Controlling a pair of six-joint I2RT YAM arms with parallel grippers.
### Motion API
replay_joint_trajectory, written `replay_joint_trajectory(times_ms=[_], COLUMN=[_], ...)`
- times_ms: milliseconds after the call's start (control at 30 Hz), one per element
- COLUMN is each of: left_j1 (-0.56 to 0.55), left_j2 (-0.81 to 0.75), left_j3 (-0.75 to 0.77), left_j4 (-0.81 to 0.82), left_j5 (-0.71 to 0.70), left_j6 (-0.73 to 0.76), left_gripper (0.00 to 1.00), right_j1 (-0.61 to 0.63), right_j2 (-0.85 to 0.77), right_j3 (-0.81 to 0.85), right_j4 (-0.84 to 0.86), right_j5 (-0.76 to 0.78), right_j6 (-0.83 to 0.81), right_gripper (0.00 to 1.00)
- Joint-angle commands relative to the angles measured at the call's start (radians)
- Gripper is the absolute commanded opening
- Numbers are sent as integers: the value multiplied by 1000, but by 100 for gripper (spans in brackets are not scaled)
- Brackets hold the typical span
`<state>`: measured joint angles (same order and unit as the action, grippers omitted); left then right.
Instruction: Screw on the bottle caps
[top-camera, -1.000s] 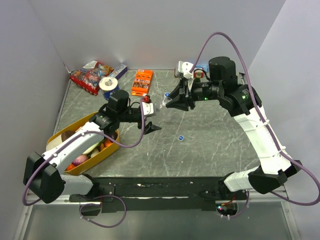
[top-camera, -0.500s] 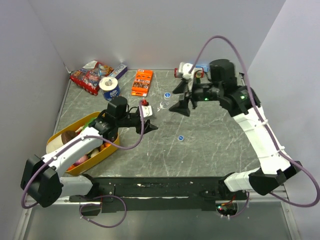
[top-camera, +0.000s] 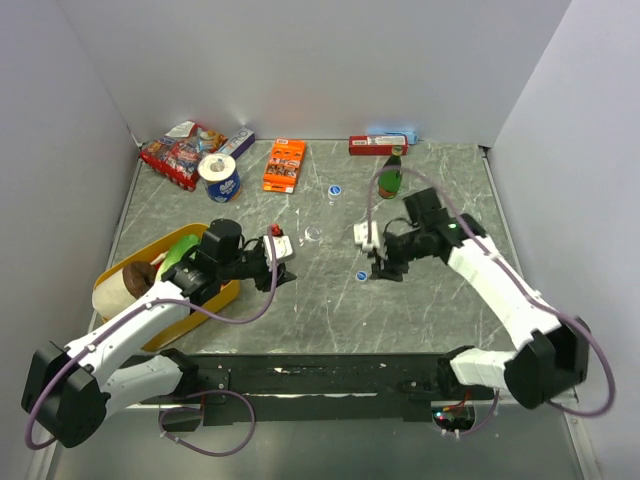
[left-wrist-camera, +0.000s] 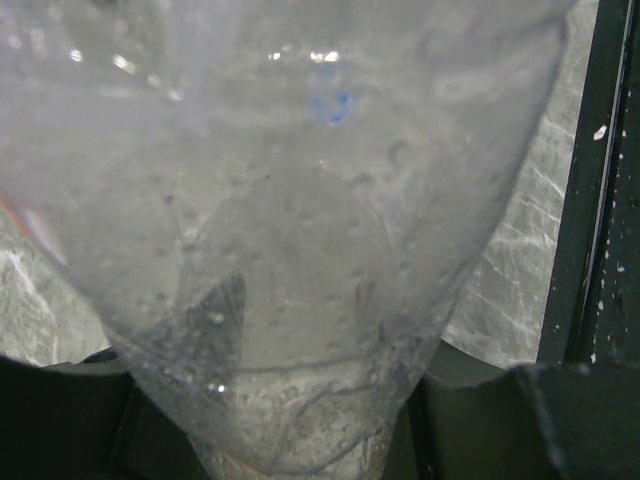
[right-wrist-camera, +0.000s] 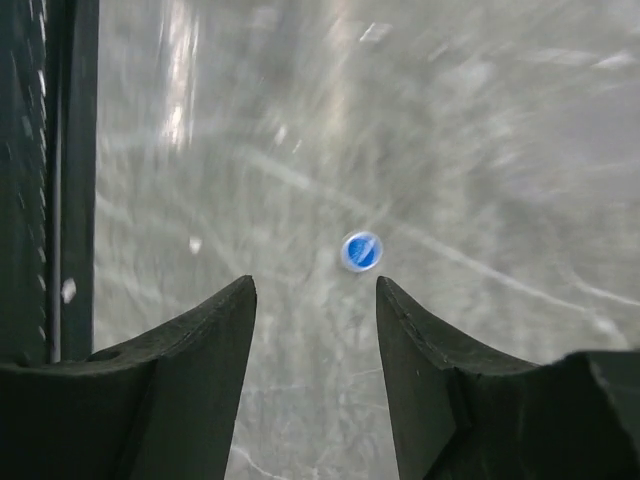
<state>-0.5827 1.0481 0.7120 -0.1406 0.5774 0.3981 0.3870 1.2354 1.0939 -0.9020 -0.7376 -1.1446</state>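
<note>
A clear bottle (left-wrist-camera: 300, 230) fills the left wrist view, right in front of the camera and between my left fingers, which show only as dark shapes through the plastic. In the top view the bottle (top-camera: 314, 233) sits at the tip of my left gripper (top-camera: 292, 258). A loose blue cap (top-camera: 362, 275) lies on the table. My right gripper (top-camera: 384, 268) hovers beside it, open and empty. In the right wrist view the cap (right-wrist-camera: 361, 251) lies just beyond the open gripper (right-wrist-camera: 315, 290). A second blue cap (top-camera: 334, 190) sits further back, seemingly on another clear bottle.
A green glass bottle (top-camera: 390, 180) stands behind the right arm. A red box (top-camera: 372, 146), orange box (top-camera: 285, 163), tape roll (top-camera: 219, 177) and snack bag (top-camera: 180, 150) line the back. A yellow basket (top-camera: 228, 293) of toy food sits under the left arm.
My right arm has swung down from the far middle to the loose cap near the centre. My left arm has drawn back toward the basket, and a clear bottle now sits at its tip.
</note>
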Motion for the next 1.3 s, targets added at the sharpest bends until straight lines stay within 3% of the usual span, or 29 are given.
replay_joint_trajectory(times_ms=[0,133,200,333,400,433,1267], left_j1=[3,9,12,21,26,29,57], left_j2=[-43,-54,-54,-54,-54,-54,-20], left_j3=[-13,-20,-20,-20,-19,-20,-11], left_j4=[-34,-36,-36,-34,-34,-33,-25], left_j5=[-16,-19,-19,-17,-13,-10,10], left_j6=[-5,-24,-19,-18,-13,-13,-15], left_gripper=[1,2,11,14,9,1,1], right_j1=[27,41,44,56,59,59,78], right_j2=[67,173,228,328,375,398,550], right_j3=[-43,-45,-45,15,35,44,95], right_j4=[29,37,64,34,31,40,45], right_j5=[63,115,138,176,184,194,244], right_j6=[-366,-510,-553,-596,-596,-601,-655], right_gripper=[58,59,63,62,62,61,54])
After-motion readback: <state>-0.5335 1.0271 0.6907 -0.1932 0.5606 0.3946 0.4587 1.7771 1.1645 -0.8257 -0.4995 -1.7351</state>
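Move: The loose blue-topped cap lies on the table about 5 cm ahead of the right gripper, 2 cm to its left and some 16 cm below. The bottle held in the left gripper is roughly 20 cm to the right gripper's left and 4 cm farther out, at about its height; the capped bottle stands some 26 cm ahead of the right gripper, 9 cm left and 8 cm lower. From the left gripper the cap is about 5 cm ahead, 21 cm right and 16 cm down. Drop the right gripper quickly about 15 cm down to the loose cap, reaching some 6 cm forward. Steepen the fingers by about 20 degrees and turn the wrist some 25 degrees counter-clockwise, keeping them open so that they come down around the cap. Let the left gripper keep its hold on the bottle, easing it about 2 cm left and slightly down. ##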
